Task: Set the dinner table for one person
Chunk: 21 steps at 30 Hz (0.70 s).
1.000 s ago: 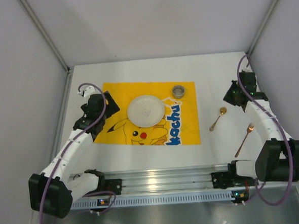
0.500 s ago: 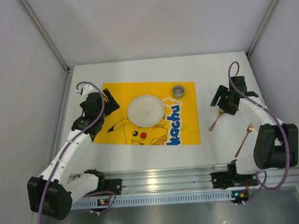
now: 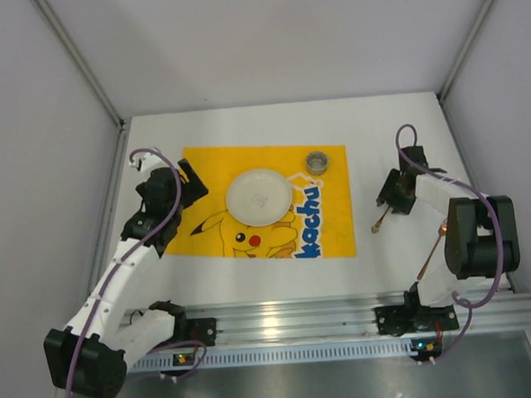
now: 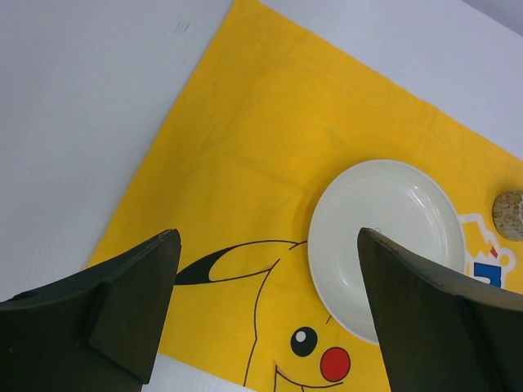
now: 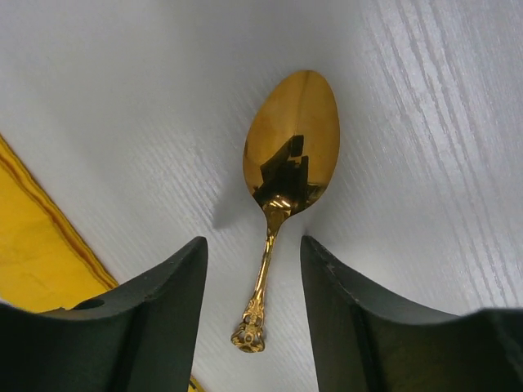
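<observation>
The dinner table (image 3: 270, 122) is the white top. On it lies a gold spoon (image 5: 292, 143), handle toward the camera. My right gripper (image 5: 253, 245) is open and straddles that handle, its fingers (image 5: 163, 310) apart from the metal on both sides. From above, the right gripper (image 3: 393, 191) covers the spoon's bowl and only the spoon's handle (image 3: 380, 221) shows. A gold fork (image 3: 429, 259) lies nearer, partly under the right arm. My left gripper (image 4: 261, 241) hangs open over the yellow mat (image 4: 245, 163), left of the white plate (image 4: 380, 245).
The yellow Pikachu mat (image 3: 325, 213) carries the white plate (image 3: 259, 197) and a small grey cup (image 3: 316, 162) at its far right corner. A ribbed aluminium rail (image 3: 282, 322) runs along the near edge. Grey walls close in both sides.
My right gripper has swung left and down onto the spoon and gone from shut to open around its handle. The left gripper drifted slightly left, still open.
</observation>
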Motion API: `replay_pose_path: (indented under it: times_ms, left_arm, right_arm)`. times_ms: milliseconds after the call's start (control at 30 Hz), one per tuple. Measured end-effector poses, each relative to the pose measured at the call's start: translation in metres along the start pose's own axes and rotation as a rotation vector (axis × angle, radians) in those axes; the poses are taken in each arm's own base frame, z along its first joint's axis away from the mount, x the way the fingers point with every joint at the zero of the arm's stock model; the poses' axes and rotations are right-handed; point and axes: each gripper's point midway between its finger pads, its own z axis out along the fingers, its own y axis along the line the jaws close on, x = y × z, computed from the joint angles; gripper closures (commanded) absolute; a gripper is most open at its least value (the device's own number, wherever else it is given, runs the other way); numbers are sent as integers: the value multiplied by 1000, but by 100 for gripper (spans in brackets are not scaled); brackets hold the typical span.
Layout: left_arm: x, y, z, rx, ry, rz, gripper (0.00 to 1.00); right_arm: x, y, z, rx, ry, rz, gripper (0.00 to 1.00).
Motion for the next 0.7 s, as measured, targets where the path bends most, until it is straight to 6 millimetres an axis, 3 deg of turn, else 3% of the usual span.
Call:
replay_pose_path:
  times_ms: [133, 267, 300, 567, 700]
  left_arm:
    - [3, 2, 0, -6, 9, 4, 5]
    - [5, 2, 1, -8, 15, 7, 5]
    - [6, 2, 2, -11, 19, 9, 5]
    - [15, 3, 9, -21, 51, 22, 5]
    - [18, 2, 11, -16, 64, 24, 5]
  right_arm:
    - [-7, 2, 6, -7, -36, 4, 62]
    - [-20, 8, 14, -33, -92, -2, 92]
    - [-23, 10, 16, -44, -105, -7, 96]
    - [-27, 12, 16, -56, -120, -34, 100]
    - [-22, 17, -1, -33, -81, -87, 100]
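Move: The spoon lies right under the right hand, its middle about 1 cm below the finger pads, with the bowl out ahead and to the right and the handle running back to the left. From that hand, the fork is some 14 cm back and 10 cm to the right; the cup is about 12 cm ahead and 20 cm to the left. From the left hand, the spoon is about 50 cm to the right, 3 cm back and 19 cm below. Forward, low and nearly level, the right hand slides about 4 cm along the spoon's direction, fingertips tipping outward a little, while its half-open fingers shut and pinch the spoon at the neck just behind the bowl. Then it draws back about a centimetre and starts to rise, keeping the grip. The empty left hand, open above the cloth, sinks some 2 cm. ##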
